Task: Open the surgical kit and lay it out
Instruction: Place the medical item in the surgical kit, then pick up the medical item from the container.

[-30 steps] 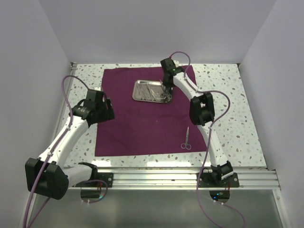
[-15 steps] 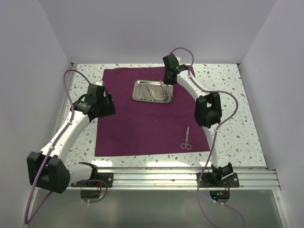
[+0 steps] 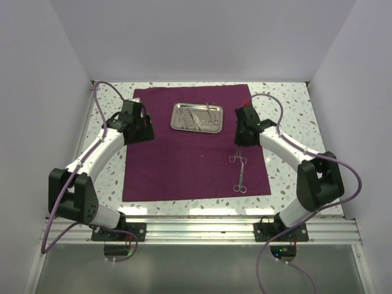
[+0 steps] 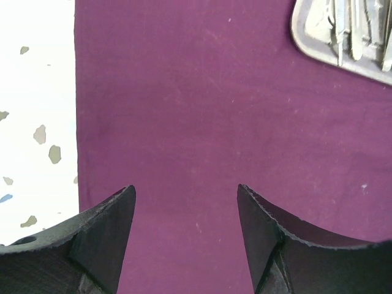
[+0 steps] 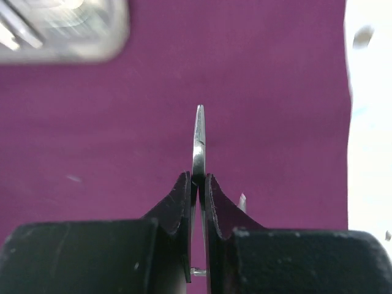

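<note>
The surgical kit's maroon cloth (image 3: 184,165) lies spread flat on the table. Its steel tray (image 3: 179,122) sits near the cloth's far edge, holding several slim silver instruments (image 3: 199,116). My right gripper (image 3: 241,146) hangs over the cloth's right part, shut on a silver ring-handled instrument (image 3: 237,159). In the right wrist view the gripper (image 5: 198,177) pinches that instrument (image 5: 199,138), seen edge on. A pair of scissors (image 3: 240,182) lies on the cloth just nearer. My left gripper (image 3: 139,125) hovers open over the cloth's left part; in its wrist view the gripper (image 4: 185,196) holds nothing.
The cloth (image 4: 202,122) fills most of the left wrist view, with speckled tabletop (image 4: 37,110) at its left and the tray's corner (image 4: 297,33) at top right. White walls close the table's back and sides. Speckled tabletop (image 3: 294,141) lies right of the cloth.
My right gripper has left the tray and come toward the near right, carrying the ring-handled instrument. The left gripper has moved farther back and slightly right along the cloth's left side.
</note>
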Controlling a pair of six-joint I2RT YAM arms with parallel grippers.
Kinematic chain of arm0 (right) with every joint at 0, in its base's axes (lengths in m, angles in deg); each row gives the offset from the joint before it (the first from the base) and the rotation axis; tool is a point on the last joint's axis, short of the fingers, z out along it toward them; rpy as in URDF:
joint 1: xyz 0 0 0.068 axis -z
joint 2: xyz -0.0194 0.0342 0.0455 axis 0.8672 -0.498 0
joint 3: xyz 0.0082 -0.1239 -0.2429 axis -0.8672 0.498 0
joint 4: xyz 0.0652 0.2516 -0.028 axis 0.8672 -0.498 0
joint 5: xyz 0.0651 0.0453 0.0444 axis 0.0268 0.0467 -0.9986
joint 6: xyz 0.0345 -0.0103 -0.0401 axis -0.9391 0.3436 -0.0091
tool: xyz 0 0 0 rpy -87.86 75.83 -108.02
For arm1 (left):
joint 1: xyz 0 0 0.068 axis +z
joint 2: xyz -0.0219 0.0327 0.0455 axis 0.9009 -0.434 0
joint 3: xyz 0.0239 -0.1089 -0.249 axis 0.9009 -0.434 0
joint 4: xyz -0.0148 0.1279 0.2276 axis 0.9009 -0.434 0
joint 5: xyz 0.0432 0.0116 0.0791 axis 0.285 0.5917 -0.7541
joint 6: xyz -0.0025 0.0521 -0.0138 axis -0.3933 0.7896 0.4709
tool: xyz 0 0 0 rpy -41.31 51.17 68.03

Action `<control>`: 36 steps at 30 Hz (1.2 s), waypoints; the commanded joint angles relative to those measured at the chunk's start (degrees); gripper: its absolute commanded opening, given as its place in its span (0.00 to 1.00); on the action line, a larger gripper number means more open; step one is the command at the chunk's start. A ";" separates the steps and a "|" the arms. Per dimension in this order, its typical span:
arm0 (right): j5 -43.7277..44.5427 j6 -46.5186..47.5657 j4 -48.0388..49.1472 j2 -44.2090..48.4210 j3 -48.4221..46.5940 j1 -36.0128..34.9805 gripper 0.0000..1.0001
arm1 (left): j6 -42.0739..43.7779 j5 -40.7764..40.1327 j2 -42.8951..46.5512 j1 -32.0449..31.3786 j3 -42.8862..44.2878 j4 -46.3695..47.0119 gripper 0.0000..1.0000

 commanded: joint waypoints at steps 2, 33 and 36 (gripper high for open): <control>-1.63 -3.22 0.83 3.03 11.11 -0.78 0.00 | 0.77 0.69 -1.34 -0.21 5.72 4.22 0.71; -1.98 3.62 -8.72 -30.24 -38.93 -0.95 0.67 | -0.64 0.52 3.57 -0.21 1.42 1.67 0.69; -2.86 4.59 -11.99 -41.23 -53.61 -0.95 0.66 | -0.55 0.26 4.63 -0.21 0.11 1.32 0.69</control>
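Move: The right hand already holds a pair of scissors, taking it to the laid scissors on the cloth, about 12 cm back, 2 cm to its right and 10 cm below. The tray's middle lies some 18 cm ahead and 14 cm to its left, with the tray scissors 20 cm ahead and 9 cm left, both about 9 cm down. From the left hand the laid scissors are roughly 11 cm back, 38 cm right and 10 cm lower. The right fingers let go of the held scissors at the laid pair, after carrying them about 9 cm back and as far down while tipping some 15 degrees further downward. Open, that hand then rises and swings some 23 cm forward and 10 cm left towards the tray, tilting back up. The left hand, empty and open, goes forward and up about 3 cm, then eases partly back. ##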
